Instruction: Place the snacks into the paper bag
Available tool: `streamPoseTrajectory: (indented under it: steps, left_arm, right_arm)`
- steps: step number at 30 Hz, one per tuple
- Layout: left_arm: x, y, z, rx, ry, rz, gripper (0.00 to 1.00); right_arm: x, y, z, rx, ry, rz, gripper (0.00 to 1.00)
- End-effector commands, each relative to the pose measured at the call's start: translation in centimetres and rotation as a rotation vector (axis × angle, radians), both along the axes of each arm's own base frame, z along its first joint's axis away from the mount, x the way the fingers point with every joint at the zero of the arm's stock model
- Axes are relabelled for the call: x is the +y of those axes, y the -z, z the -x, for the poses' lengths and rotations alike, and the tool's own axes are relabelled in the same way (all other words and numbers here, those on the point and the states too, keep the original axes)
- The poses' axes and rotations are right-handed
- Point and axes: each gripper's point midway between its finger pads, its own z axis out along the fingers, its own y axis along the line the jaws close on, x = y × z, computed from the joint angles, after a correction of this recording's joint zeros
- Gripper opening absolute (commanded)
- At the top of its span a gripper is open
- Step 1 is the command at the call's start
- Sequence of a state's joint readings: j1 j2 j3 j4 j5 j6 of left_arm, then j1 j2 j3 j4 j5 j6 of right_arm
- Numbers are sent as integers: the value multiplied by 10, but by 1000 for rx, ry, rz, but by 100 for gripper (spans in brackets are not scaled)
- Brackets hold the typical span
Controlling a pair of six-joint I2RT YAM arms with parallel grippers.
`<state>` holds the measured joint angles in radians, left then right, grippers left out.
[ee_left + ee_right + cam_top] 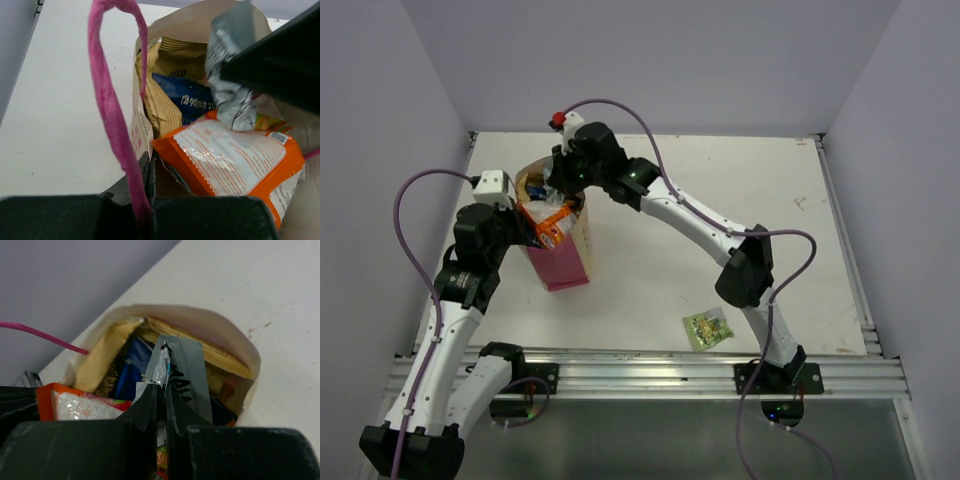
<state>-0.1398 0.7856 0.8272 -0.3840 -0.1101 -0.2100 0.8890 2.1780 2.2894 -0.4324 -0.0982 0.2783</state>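
Observation:
The paper bag [563, 262] stands upright at the table's left, pink-sided, with snacks poking out of its mouth. My left gripper [527, 222] is shut on the bag's near rim [141, 134], and the pink cord handle [107, 100] runs down between its jaws. Inside lie a tan chip bag [165, 100], a dark blue bag [187, 100] and an orange pack [235, 160]. My right gripper [163, 395] hangs over the bag's mouth, shut on a small silver-blue packet [182, 365] that points down into the bag. A small green packet [707, 328] lies on the table near the front edge.
The white table [720, 180] is walled by lilac panels behind and on both sides. A metal rail [650, 365] runs along the near edge where both arm bases are bolted. The right arm arches across the table's middle to the bag.

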Motion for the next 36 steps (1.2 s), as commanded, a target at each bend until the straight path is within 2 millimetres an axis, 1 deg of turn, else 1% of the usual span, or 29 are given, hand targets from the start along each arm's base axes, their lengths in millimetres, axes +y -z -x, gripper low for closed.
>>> streamPoseTrajectory:
  steps: [1,4,5,6,7,8,9,10,11,12,13,14,15,16,18,19,21,22,24,25,26,27,28,29,30,31,32,33,36]
  left_arm:
    - [-1,-7,6,-5,-3,10,0]
    - [-2,-5,5,-3,1,13,0]
    - [-2,-4,5,0,3,16,0]
    - [-4,-3,4,2,8,19,0]
    - [-4,-4,3,-2,8,22,0]
    - [-4,-4,3,-1,9,22,0]
    - [-5,-4,2,-1,12,23,0]
    - [-5,-5,1,-5,13,22,0]
    - [-5,-6,1,-8,12,24,0]
    - [-5,-6,0,-10,14,22,0]
    - [-6,-5,0,-5,15,23,0]
    - [-6,-5,0,-5,17,22,0]
    - [-6,-4,-1,-5,17,22,0]
    - [-6,-3,0,-5,17,22,0]
    - [-7,-2,-1,-6,21,26,0]
    - [-7,-1,-1,-5,20,28,0]
    - [-8,0,-1,-6,24,31,0]
    - [-8,3,-1,-1,25,33,0]
    - [-9,3,-1,-1,27,35,0]
    - [-9,4,0,1,27,35,0]
    - [-9,4,0,2,28,37,0]
    - [-9,5,0,4,30,37,0]
    - [-10,7,0,9,30,38,0]
    - [-11,8,-1,15,36,39,0]
    - [-13,8,-1,14,44,44,0]
    - [-14,10,-1,21,50,45,0]
    - [-15,12,-3,27,53,48,0]
    - [-17,14,-3,34,63,51,0]
    - [-20,16,-5,46,81,55,0]
  right_arm:
    - [18,-3,31,51,-95,-48,0]
    - [16,6,34,56,-107,-20,1]
    - [14,5,35,52,-108,-14,9]
    - [13,3,35,48,-108,-12,23]
    - [12,-4,35,33,-103,-18,42]
    - [8,-14,34,11,-96,-24,53]
    - [4,-22,34,-7,-87,-22,61]
    - [0,-41,31,-40,-66,-40,68]
    - [-5,-53,30,-74,-61,-41,69]
    - [-14,-74,34,-106,-51,-56,72]
    - [-22,-91,36,-134,-40,-68,73]
    - [-32,-100,34,-165,-13,-58,75]
    - [-48,-123,42,-195,2,-72,77]
    - [-56,-115,42,-193,19,-36,77]
    - [-83,-103,39,-199,77,49,79]
    - [-100,-80,43,-165,97,112,79]
    - [-134,-45,42,-111,153,204,80]
    - [-159,-7,55,-54,166,284,81]
    - [-187,37,74,27,183,362,81]
    - [-208,87,94,111,177,449,81]
    - [-221,89,109,149,198,422,81]
    - [-241,129,130,225,199,484,81]
    - [-250,140,142,267,206,483,81]
    - [-259,141,154,299,236,442,81]
    - [-264,150,161,323,247,430,81]
    - [-278,177,176,374,256,467,81]
    - [-282,176,181,386,274,436,81]
    - [-288,187,187,405,279,453,81]
    - [-298,195,193,437,309,475,81]
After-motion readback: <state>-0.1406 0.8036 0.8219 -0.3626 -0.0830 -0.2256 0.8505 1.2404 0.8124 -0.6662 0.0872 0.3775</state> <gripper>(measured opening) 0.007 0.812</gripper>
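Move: Just under the right hand, which still holds the silver packet, the paper bag's open mouth is centred some 3 cm back and 5 cm down. The orange packet sits in the mouth about 7 cm back, 1 cm to the left and 6 cm down. The green packet lies on the table roughly 25 cm back, 33 cm to the right and 29 cm below. From the left hand, the mouth is about 6 cm ahead and 5 cm right, about level. Dipping about 4 cm into the bag's mouth, the right hand opens wide and lets go of the silver packet, then lifts clear over the rim. It sweeps fast to the right, back and down towards the green packet, over 30 cm to the right, fingers tipping some 45 degrees downward and staying open. The left hand stays put, keeping its pinch on the bag's near edge. ##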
